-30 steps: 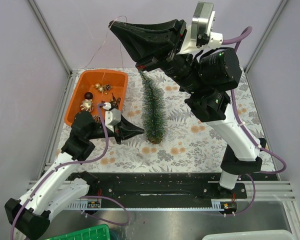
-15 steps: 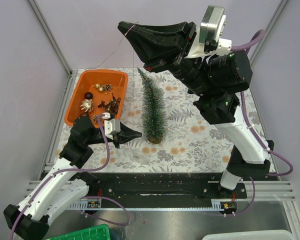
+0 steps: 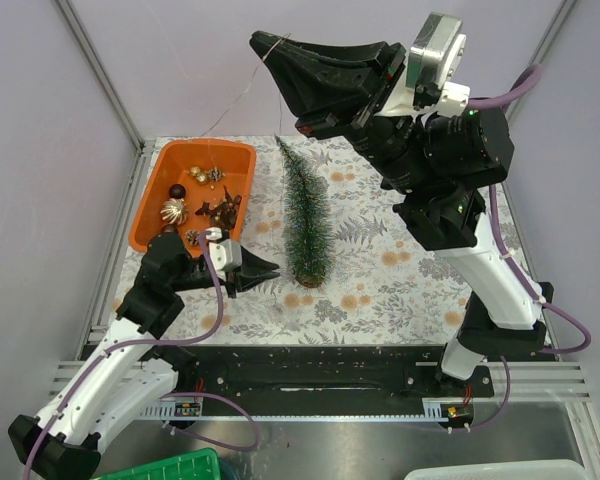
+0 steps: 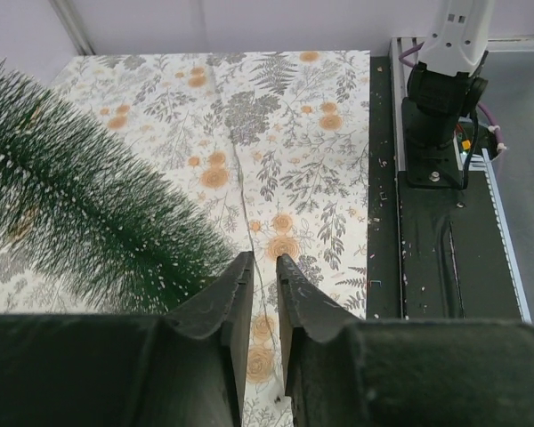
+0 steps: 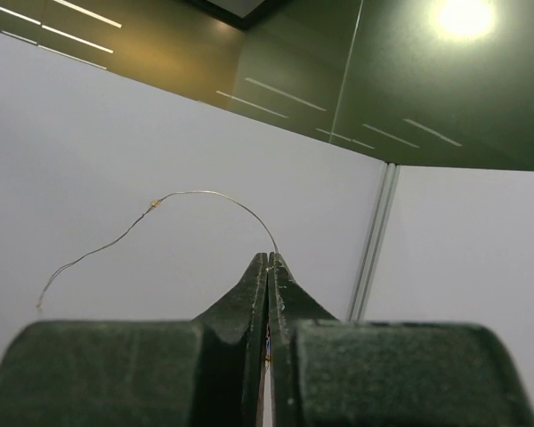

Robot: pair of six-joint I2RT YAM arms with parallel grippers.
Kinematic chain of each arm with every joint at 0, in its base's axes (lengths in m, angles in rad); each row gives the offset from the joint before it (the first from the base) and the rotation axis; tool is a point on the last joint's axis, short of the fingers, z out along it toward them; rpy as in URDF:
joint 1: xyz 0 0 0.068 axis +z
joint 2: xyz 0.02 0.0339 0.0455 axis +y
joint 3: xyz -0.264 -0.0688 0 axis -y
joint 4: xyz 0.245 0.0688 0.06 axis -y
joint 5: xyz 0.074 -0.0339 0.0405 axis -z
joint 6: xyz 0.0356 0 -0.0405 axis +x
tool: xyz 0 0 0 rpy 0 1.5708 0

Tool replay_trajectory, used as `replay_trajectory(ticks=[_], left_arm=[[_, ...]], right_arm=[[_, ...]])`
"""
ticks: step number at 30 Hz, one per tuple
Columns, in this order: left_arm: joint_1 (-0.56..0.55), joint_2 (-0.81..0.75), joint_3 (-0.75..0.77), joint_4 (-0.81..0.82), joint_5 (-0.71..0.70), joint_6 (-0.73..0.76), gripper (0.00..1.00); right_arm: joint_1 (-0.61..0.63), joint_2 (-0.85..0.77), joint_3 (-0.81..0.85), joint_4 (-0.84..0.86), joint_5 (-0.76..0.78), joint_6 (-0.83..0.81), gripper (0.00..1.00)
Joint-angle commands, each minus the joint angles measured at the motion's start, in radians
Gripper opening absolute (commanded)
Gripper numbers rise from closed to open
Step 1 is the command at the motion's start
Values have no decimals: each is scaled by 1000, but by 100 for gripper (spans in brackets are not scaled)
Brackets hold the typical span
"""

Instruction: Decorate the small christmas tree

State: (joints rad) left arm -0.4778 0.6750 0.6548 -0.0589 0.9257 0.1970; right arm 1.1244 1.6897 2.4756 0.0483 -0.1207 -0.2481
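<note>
The small christmas tree (image 3: 306,215) stands upright mid-table; its bristles fill the left of the left wrist view (image 4: 80,213). My right gripper (image 3: 262,42) is raised high above the back of the table, shut on a thin wire light string (image 5: 205,193) that arcs left from its tips (image 5: 268,256). My left gripper (image 3: 274,270) is held well above the table, just left of the tree's base. Its jaws (image 4: 264,260) stand a narrow gap apart, and the wire (image 4: 243,178) hangs in the air and runs between them without being pinched.
An orange tray (image 3: 152,205) at the back left holds a gold ornament (image 3: 173,211), a brown ball (image 3: 177,191) and several other small ornaments. A flowered cloth (image 3: 400,270) covers the table. Grey walls enclose three sides; a black rail (image 3: 330,375) runs along the near edge.
My right gripper has moved slightly to the right with the wire in it. My left gripper has drawn back a little toward the near edge, still beside the tree's base.
</note>
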Motion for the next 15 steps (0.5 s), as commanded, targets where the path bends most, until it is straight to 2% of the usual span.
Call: replay_trajectory(ticks=[1,8,9,10,11,13,15], left_arm=[[24,-8,78,-30,-21,-4,22],[27,14,183,-87,-45,-48,24],[27,17,184,-75,-27,-66,32],[27,18,190,-68,4,-79,54],[25,26,192,-58,25,-99,71],[24,43,190,-18,45,-142,78],[21,60,187,22,22,-162,79]], right_arm=[[-20,-2,34,48,47,-60,0],[-141,85,95,32,-8,67,0],[-156,91,95,32,-25,94,0],[-166,96,95,32,-40,118,0],[-172,100,95,32,-56,133,0],[-176,108,97,33,-76,154,0],[-178,114,103,33,-103,170,0]])
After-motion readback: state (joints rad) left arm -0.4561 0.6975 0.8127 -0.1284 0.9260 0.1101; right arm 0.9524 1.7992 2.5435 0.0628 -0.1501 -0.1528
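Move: Beside the left fingertips hangs the light string's wire, some 3 cm ahead and 3 cm to their right at hand height, its clear battery pack about 5 cm ahead, 3 cm right and 26 cm below. The standing tree's middle is roughly 13 cm ahead of that hand, 4 cm right, 6 cm lower; the orange bin 35 cm ahead, 20 cm left, 24 cm down. From the right hand the tree's middle lies about 14 cm ahead, 3 cm right, 54 cm below. Rising about 5 cm after a slight initial dip, the left hand spreads its barely parted fingers wide beside the tree, still pointing to the right, without holding the wire. The right hand, high up, keeps its shut fingertips on the light string and carries it some 7 cm forward towards the tree, sinking slightly near the end. ##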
